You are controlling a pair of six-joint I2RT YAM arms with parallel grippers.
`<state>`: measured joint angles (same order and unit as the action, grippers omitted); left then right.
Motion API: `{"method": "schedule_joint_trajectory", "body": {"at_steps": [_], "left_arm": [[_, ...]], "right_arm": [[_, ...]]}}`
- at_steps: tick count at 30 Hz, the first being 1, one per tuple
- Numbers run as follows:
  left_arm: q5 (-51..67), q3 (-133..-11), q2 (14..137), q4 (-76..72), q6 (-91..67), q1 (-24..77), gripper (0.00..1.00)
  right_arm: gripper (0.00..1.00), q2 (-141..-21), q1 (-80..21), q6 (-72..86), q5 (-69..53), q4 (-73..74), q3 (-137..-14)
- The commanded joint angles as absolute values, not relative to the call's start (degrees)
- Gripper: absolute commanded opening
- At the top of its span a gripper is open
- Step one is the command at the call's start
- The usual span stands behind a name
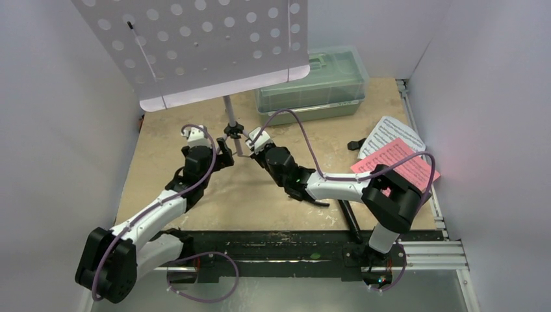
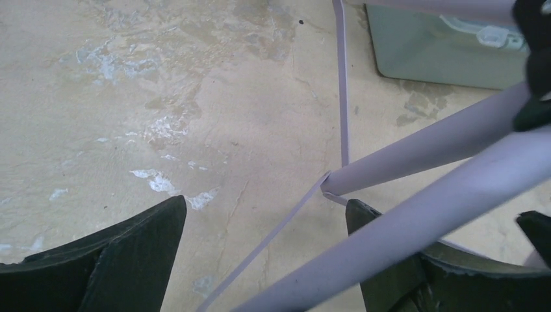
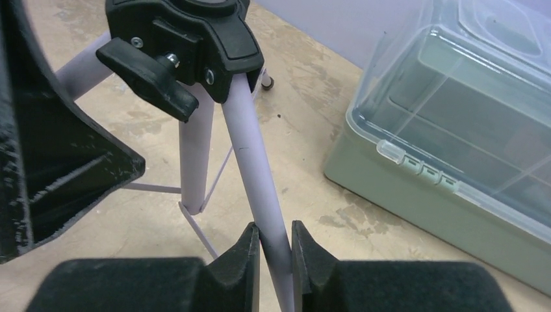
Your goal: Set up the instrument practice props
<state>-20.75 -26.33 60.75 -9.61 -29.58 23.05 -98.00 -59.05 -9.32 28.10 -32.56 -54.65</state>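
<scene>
The pale lilac perforated music stand [image 1: 195,45] stands at the back of the table, its pole running down to a black knobbed collar [image 3: 188,39] above the tripod legs. My right gripper [image 3: 275,250] is shut on one lilac leg [image 3: 250,149] just under the collar; from above it [image 1: 245,144] sits right of the pole. My left gripper [image 2: 266,260] is open on the pole's left side [image 1: 226,155]. Another leg [image 2: 442,201] crosses in front of its right finger, ungripped. A white sheet [image 1: 390,133] and a pink sheet [image 1: 396,162] lie at the right edge.
A translucent green lidded toolbox [image 1: 312,81] sits close behind and right of the stand's legs, and fills the right of the right wrist view [image 3: 455,130]. A small black object [image 1: 354,144] lies beside the sheets. A black rod [image 1: 349,221] lies by the right arm's base.
</scene>
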Motion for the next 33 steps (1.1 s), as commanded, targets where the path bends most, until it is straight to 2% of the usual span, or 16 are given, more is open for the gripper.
{"method": "schedule_joint_trajectory", "body": {"at_steps": [1,3,8,14,16,19,22,25,30,33], "left_arm": [[-20.6,-30.3,54.8,-3.0,-33.9,22.1,0.95],[-19.0,-30.6,52.7,-0.5,-33.8,22.1,0.96],[-13.7,-30.5,46.6,6.3,-32.4,22.1,0.96],[-6.5,-31.1,35.8,12.2,-31.6,22.1,0.96],[-0.9,-32.6,34.2,13.0,-28.7,22.1,0.96],[9.4,-35.9,34.2,14.7,-24.5,22.1,0.94],[16.6,-38.8,35.1,16.7,-20.4,22.1,0.94],[18.8,-40.0,35.0,18.7,-16.5,22.1,0.93],[19.7,-39.6,31.8,20.0,-13.4,22.2,0.93],[21.1,-38.6,29.5,19.0,-12.5,22.2,0.93]], "right_arm": [[0.25,-100.9,-60.8,2.3,26.6,-15.5,-52.8],[0.4,-100.7,-60.8,3.0,27.1,-15.3,-53.2],[0.65,-97.3,-60.7,1.5,26.1,-11.7,-55.8],[0.82,-86.6,-60.7,0.4,24.1,-5.6,-55.9],[0.85,-81.6,-60.7,-1.1,24.6,-5.1,-53.0],[0.96,-76.1,-57.4,2.0,29.2,-7.0,-47.2],[0.99,-72.2,-44.9,12.1,25.0,-3.6,-44.2],[0.99,-70.1,-36.2,20.9,27.8,3.7,-45.1],[0.99,-74.3,-33.1,25.8,44.0,19.3,-51.9],[0.99,-83.9,-33.1,36.6,54.1,41.1,-60.9]]}}
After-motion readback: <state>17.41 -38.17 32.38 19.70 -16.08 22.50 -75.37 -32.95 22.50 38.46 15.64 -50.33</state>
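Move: The right hand still pinches the music stand's right leg, the stand hub about 3 cm ahead, 6 left and 5 above it. The pink sheets lie some 47 cm to its right, 5 back and 17 below; the white sheet is 44 right and 4 ahead, the black clip 32 right and 2 ahead. From the open left hand, the hub is 9 cm right, 3 ahead and 10 up, and the pink sheets some 63 right, 5 back. The right fingers let go of the stand's leg and open wide; the hand dips and eases back about 5 cm, rises, then sweeps some 20 cm right towards the sheets, turning about 45 degrees clockwise and tipping down. The left hand, fingers still wide, comes up and back about 12 cm from the stand's left leg, then drifts right, swinging clockwise about 40 degrees. ##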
